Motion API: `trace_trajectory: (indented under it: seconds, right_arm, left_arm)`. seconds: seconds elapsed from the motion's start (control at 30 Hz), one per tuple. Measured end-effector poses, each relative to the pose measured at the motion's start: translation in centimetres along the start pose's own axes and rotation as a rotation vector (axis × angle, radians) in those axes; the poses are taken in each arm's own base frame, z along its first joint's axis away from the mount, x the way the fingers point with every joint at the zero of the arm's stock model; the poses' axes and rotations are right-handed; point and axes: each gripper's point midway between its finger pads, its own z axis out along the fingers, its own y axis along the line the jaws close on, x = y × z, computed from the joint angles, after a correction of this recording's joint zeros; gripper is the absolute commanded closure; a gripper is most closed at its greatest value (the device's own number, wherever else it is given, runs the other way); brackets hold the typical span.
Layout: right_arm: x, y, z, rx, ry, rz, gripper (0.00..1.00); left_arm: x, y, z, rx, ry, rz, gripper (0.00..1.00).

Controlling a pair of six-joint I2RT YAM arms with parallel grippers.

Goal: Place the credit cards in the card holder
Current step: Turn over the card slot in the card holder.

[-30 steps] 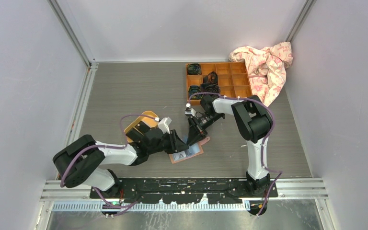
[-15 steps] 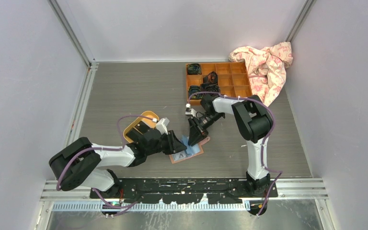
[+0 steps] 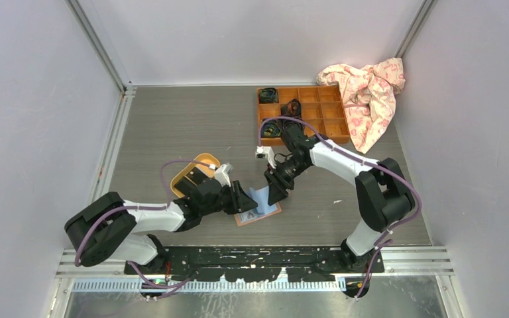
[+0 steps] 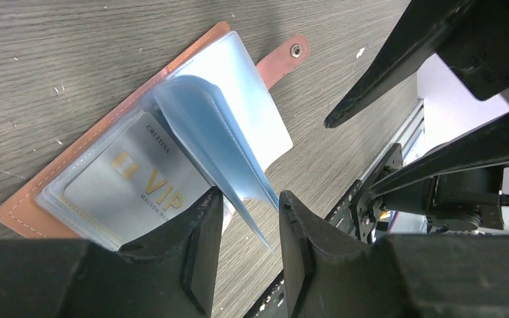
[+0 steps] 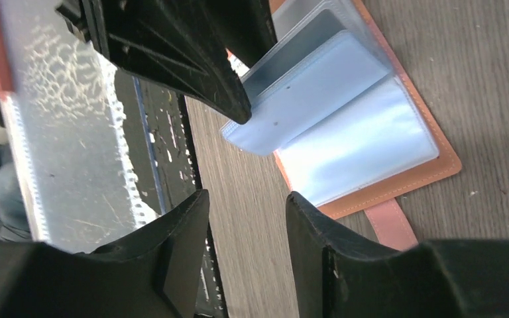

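Observation:
The card holder [image 3: 260, 213] lies open on the table, salmon-pink with a snap tab [image 4: 283, 57]. A silvery credit card [image 4: 132, 182] marked VIP sits inside a clear sleeve on its left half. Several bluish sleeves [image 4: 219, 129] stand up from the spine. My left gripper [image 4: 248, 199] is low at the holder's near edge, and the sleeves' lower corner reaches into the gap between its parted jaws without being clamped. My right gripper [image 5: 246, 195] hovers at the holder's right side [image 5: 397, 192], open with only bare table between its fingers. Loose black cards lie in the yellow tray.
A yellow oval tray [image 3: 202, 161] sits behind my left wrist, partly hidden by the arm. At the back right stand an orange-brown wooden compartment box [image 3: 318, 109] holding black items and a crumpled pink patterned cloth [image 3: 368, 89]. Grey walls enclose the table.
My right arm's elbow has swung out to the right, its jaws have spread and it has drawn back slightly from the holder. The blue sleeves now stand up higher. The left gripper has barely moved.

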Motion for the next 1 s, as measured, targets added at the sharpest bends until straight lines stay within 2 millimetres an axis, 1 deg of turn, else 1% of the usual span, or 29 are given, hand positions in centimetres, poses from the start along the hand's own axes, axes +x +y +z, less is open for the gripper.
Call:
trace_trajectory:
  seconds: [0.03, 0.13, 0.27, 0.43, 0.7, 0.83, 1.0]
  right_arm:
    - [0.2, 0.1, 0.1, 0.008, 0.003, -0.045, 0.47]
    - [0.9, 0.1, 0.4, 0.018, 0.022, -0.107, 0.47]
    - [1.5, -0.3, 0.7, 0.029, 0.041, -0.144, 0.47]
    - [1.4, -0.6, 0.8, 0.042, 0.040, -0.182, 0.47]
    - [0.6, -0.2, 0.3, 0.062, 0.009, -0.236, 0.49]
    - [0.6, -0.3, 0.4, 0.065, 0.009, -0.243, 0.49]
    - [0.7, -0.4, 0.3, 0.066, 0.016, -0.263, 0.49]
  left_arm:
    - [0.0, -0.1, -0.1, 0.002, -0.002, 0.001, 0.60]
    - [-0.2, -0.3, -0.5, 0.005, -0.009, 0.003, 0.59]
    - [-0.4, -0.2, -1.0, -0.004, -0.019, 0.006, 0.59]
    - [-0.3, 0.4, -1.4, -0.027, -0.021, 0.015, 0.60]
    - [0.3, 1.9, -1.8, -0.087, -0.008, 0.025, 0.62]
    - [0.2, 2.8, -3.0, -0.134, -0.021, 0.040, 0.62]
    - [-1.1, 2.5, -5.3, -0.148, -0.085, 0.073, 0.58]
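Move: Standing half turned between the left hand's open fingers is the card slot of the card holder, its middle about 2 cm ahead, 1 cm right and 1 cm below. The VIP card in the holder's left half lies roughly 2 cm ahead, 3 cm left and 3 cm down; the blank right half about 3 cm ahead and 4 cm right, the card tray some 11 cm ahead and 18 cm left, all at that level. From the right hand the card slot is about 2 cm ahead, 4 cm left and 3 cm down. Sweeping left by about 5.5 cm, the left hand carries the upright card slot over towards the holder's left half. It lifts slightly, dips some 1.5 cm, then rises clear past the left half, fingers staying partly open and the wrist rolling a little. The right hand sinks about 1.5 cm, rises half of that back and hovers beside the holder, tilting some 15 degrees. ##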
